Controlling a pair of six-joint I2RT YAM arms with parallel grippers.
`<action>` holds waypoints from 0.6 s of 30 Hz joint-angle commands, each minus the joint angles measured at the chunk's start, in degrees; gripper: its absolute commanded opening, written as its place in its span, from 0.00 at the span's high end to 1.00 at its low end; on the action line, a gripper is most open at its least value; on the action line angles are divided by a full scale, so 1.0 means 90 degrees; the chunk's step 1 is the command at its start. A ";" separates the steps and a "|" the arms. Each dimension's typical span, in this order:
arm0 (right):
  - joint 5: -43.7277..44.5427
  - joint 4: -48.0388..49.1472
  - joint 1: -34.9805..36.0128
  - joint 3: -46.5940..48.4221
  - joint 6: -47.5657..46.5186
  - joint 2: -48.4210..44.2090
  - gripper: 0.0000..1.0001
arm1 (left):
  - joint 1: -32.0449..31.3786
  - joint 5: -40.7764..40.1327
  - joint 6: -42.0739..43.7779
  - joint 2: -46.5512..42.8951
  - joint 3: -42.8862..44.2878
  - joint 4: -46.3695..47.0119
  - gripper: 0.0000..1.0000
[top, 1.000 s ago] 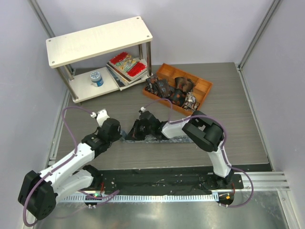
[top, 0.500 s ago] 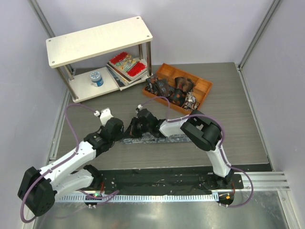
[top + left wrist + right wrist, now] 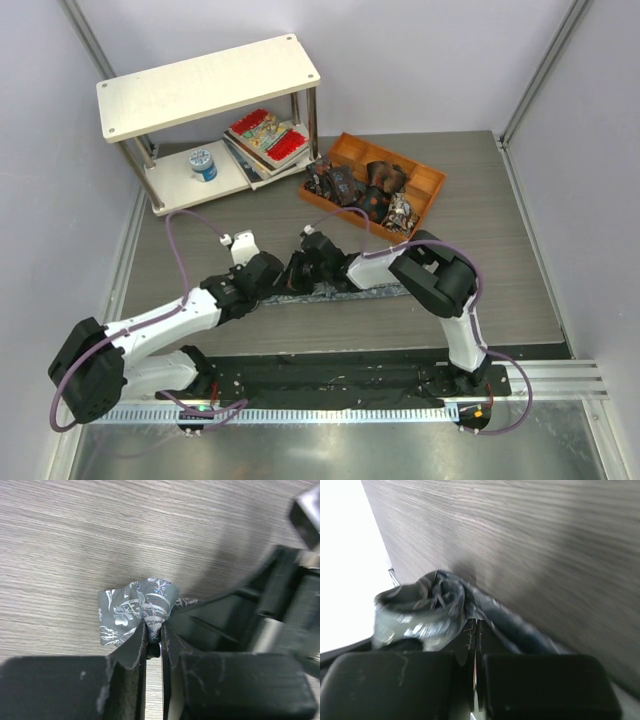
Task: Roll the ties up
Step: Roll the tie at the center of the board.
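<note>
The long grey-blue tie (image 3: 365,291) lies flat across the middle of the table, its left end wound into a small roll. My left gripper (image 3: 278,277) is shut on that roll; in the left wrist view its fingertips (image 3: 152,626) pinch a fold of the pale-patterned tie (image 3: 135,605). My right gripper (image 3: 305,268) meets the roll from the right. In the right wrist view it (image 3: 476,626) is shut, with the tie (image 3: 420,611) looped just beyond its bare tips to the left and trailing off to the right. Small dark rolled ties (image 3: 352,190) sit in the orange tray.
The orange tray (image 3: 428,182) stands at the back right. A white two-level shelf (image 3: 205,85) at the back left holds red-patterned books (image 3: 266,136) and a blue-and-white can (image 3: 203,163). The right gripper's black body (image 3: 250,615) fills the right of the left wrist view.
My left arm has swung to the right up to the tie's rolled end, beside the right gripper. The right gripper has shifted slightly right, and the flat part of the tie looks shorter.
</note>
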 commanded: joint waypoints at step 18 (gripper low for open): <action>0.0107 -0.1043 -0.1316 -0.1364 -0.0731 -0.2654 0.98 | -0.0587 -0.0335 -0.0190 0.1017 0.0367 0.0456 0.77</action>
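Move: The left gripper already pinches the curled tie end. The long flat strip it goes to is centred about 12 cm to its right, level fore-and-aft and some 3 cm below, with the keeper loop at about 11 cm right. The curled end sits roughly 3 cm left of the right gripper's shut tips, about 1 cm higher. The orange tray lies some 22 cm ahead and 16 cm right of the right gripper. Pull the right gripper, still shut, clear of the curled tie end: go right about 9 cm while rising 7 and easing forward a little, turning slightly clockwise with the tips lifting. Meanwhile keep the left gripper's pinch on the curl and lower it about 2 cm, carrying it as far to the right towards the flat strip. ##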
